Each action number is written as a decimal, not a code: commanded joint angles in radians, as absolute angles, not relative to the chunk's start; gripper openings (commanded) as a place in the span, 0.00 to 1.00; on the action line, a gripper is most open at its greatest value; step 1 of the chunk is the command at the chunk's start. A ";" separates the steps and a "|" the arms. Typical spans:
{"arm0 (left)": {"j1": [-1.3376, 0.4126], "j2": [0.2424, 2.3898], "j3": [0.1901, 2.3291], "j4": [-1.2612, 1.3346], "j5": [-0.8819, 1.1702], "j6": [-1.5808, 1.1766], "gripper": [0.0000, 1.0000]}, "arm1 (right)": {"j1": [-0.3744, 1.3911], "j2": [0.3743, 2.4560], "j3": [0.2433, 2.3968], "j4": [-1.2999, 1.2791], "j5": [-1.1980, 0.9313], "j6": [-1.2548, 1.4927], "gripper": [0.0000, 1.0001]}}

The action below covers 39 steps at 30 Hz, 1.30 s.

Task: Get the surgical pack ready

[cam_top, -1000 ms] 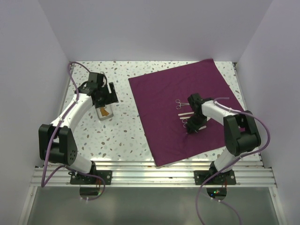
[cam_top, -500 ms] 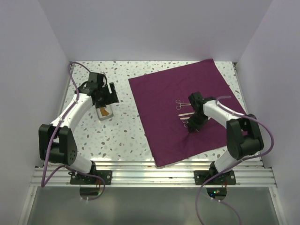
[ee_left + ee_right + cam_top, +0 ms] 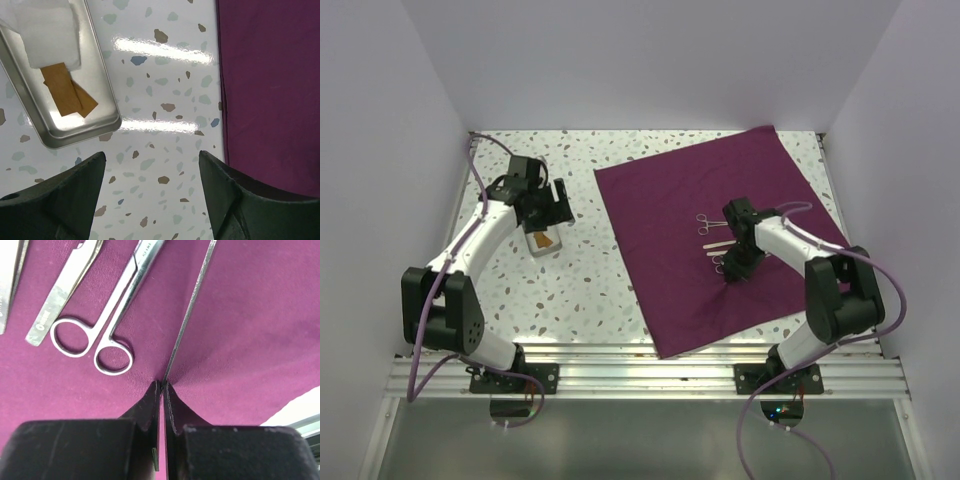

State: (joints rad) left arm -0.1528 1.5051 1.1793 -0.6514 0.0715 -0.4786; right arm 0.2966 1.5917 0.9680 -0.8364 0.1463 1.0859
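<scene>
The plum-purple cloth (image 3: 670,190) lies spread flat on the right half of the table. Steel scissors (image 3: 115,315), a flat steel tool (image 3: 60,295) and a thin steel instrument (image 3: 192,305) rest on it. My right gripper (image 3: 163,385) is shut on the near end of the thin instrument, and the cloth puckers around the tips. The small steel tray (image 3: 30,107) holds a white pad (image 3: 50,35) and orange strips (image 3: 67,92). My left gripper (image 3: 152,160) hangs open over bare table just beside the tray, with nothing between its fingers.
White walls close in the speckled table on three sides. The cloth's left edge (image 3: 222,100) runs close to my left gripper. An aluminium rail (image 3: 640,365) crosses the near edge, where the cloth's front corner almost reaches it.
My right gripper's jaws have closed on the thin instrument, and that arm's elbow has swung slightly right. The left arm has stayed still.
</scene>
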 commanded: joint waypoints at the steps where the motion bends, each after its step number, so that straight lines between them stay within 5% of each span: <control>1: -0.158 1.459 1.163 -0.655 0.092 -0.463 0.79 | 0.296 1.647 0.992 -0.799 0.201 0.999 0.01; 6: -0.158 1.459 1.144 -0.655 0.104 -0.453 0.79 | 0.298 1.684 1.022 -0.793 0.206 0.959 0.21; 12: -0.158 1.465 1.135 -0.638 0.126 -0.449 0.79 | 0.296 1.652 1.054 -0.819 0.236 0.927 0.29; 39: -0.158 1.512 1.129 -0.621 0.161 -0.451 0.78 | 0.235 1.756 1.029 -0.770 0.222 0.903 0.30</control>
State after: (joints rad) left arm -0.1532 1.5093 1.1233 -0.6472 0.1482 -0.4675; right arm 0.2398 1.7161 1.0340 -0.8082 0.1917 0.8978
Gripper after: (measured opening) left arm 0.781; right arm 0.314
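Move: The right fingers are shut on the left end of the scalpel handle, whose middle lies about 4 cm to the right, 1 cm ahead and 2 cm below. The scissors' middle is some 5 cm ahead and 5 cm right; the curved tweezers' middle is roughly 8 cm ahead and 1 cm right. From the idle left hand, the handle lies about 47 cm right, 9 cm back and 12 cm lower. Lowering about 1.5 cm, the right fingers let go of the scalpel handle's end and open about a third, the hand turning slightly counter-clockwise. It then shifts some 2 cm forward with a small rise, and 1.5 cm right and back down, so the parted tips straddle the handle nearer its middle. The empty left hand eases back and down a little, staying open. ##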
